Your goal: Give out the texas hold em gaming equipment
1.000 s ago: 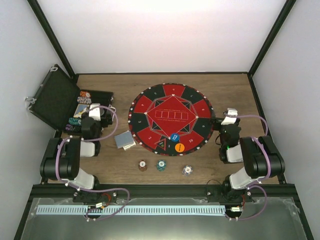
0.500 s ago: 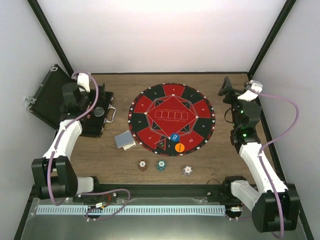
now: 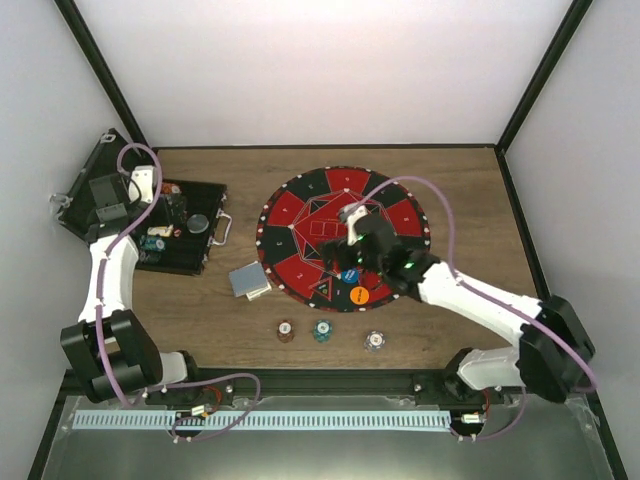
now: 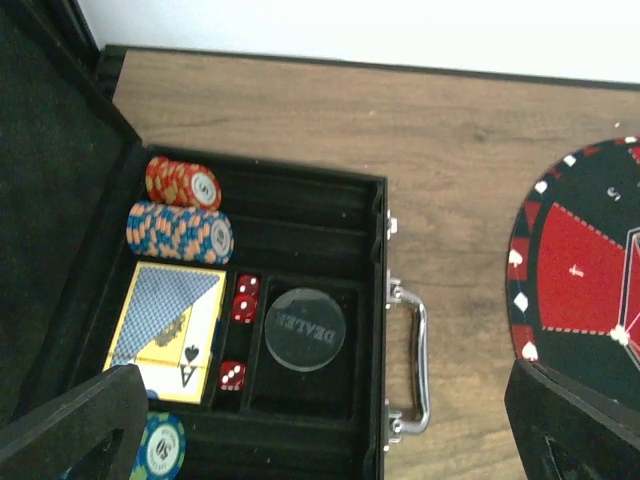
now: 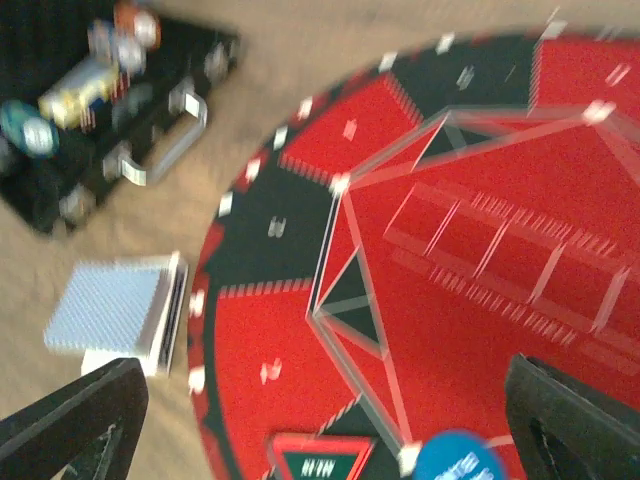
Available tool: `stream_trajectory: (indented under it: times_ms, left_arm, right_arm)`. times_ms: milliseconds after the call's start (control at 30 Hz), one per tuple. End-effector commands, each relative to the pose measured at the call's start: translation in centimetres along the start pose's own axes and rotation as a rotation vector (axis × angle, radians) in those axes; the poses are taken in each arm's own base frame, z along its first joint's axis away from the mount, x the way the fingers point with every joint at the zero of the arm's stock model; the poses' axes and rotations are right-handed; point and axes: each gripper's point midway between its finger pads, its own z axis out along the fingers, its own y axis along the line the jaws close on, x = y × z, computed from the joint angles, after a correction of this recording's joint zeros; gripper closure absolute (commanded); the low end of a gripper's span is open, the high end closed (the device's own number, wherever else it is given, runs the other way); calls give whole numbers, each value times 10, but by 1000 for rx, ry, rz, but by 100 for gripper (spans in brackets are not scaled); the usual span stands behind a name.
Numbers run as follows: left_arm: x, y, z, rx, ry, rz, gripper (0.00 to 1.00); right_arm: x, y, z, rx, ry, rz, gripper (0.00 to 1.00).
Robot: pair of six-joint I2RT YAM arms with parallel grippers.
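A grey-blue-backed deck of cards (image 3: 248,281) (image 5: 115,308) lies on the wood left of the round red-and-black mat (image 3: 300,215). A blue chip (image 3: 349,275) (image 5: 455,458) and an orange chip (image 3: 359,295) sit on the mat's near edge. Brown (image 3: 286,329), green (image 3: 321,330) and white (image 3: 374,341) chips lie in a row in front of it. My right gripper (image 3: 347,258) (image 5: 330,430) hovers open and empty over the mat near the blue chip. My left gripper (image 3: 170,212) (image 4: 320,440) hangs open over the black case (image 3: 205,255), which holds chip stacks (image 4: 180,232).
The open case also holds a boxed card deck (image 4: 168,330), red dice (image 4: 245,298), a clear dealer button (image 4: 305,329) and a green chip (image 4: 160,450); its metal handle (image 4: 418,350) faces the mat. A green triangular marker (image 5: 320,460) lies on the mat's near edge. Black frame posts border the table.
Both arms unfolded from their bases. The left one swung back over the open case. The right one went to the far right corner, then came left over the mat. Both stayed open.
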Motion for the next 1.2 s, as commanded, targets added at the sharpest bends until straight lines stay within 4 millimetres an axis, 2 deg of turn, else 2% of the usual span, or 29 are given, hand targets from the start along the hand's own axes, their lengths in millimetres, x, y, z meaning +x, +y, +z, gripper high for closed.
stream_trajectory:
  times_ms: [0,67,200,367,600,800,967,1167]
  left_arm:
    - [11,0,-10,10,64,36,0]
    - [12,0,-11,8,78,43,0]
    - [12,-3,-15,19,74,58,0]
    - [13,-3,-15,21,92,61,0]
    - [14,-2,-13,18,100,77,0]
    - [13,-8,-14,54,95,82,0]
    - [10,-9,-14,59,92,84,0]
    - [11,-9,-14,63,94,87,0]
  right_arm:
    - [70,19,12,81,215,-50,0]
    - [93,28,19,78,281,-66,2]
    - [129,39,29,48,382,-67,12]
    - [162,29,40,88,480,-73,26]
    - [180,29,49,85,540,-78,38]
    - [195,23,52,95,571,-85,47]
    - [195,22,58,106,564,-99,58]
    - [181,27,72,117,532,-125,71]
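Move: The triangular ALL IN marker lies on the felt some 6 cm back from my right hand, 5 cm to its left and about 19 cm below. At that same depth, the blue button lies 3 cm back and level sideways, the orange button 8 cm back and 3 cm to the right, and the card deck 4 cm back and 22 cm to the left. From my left hand the marker is roughly 36 cm right, 13 cm back and 20 cm below. I drop my right hand about 18 cm onto the ALL IN marker, drawing it back some 7 cm and a little left early on, while the wrist tips the fingers about 30 degrees farther down. On the way I narrow them from wide open to roughly a third, ending with one on each side of the marker's near point. My left hand, still open over the chip case, eases back about 2 cm. ##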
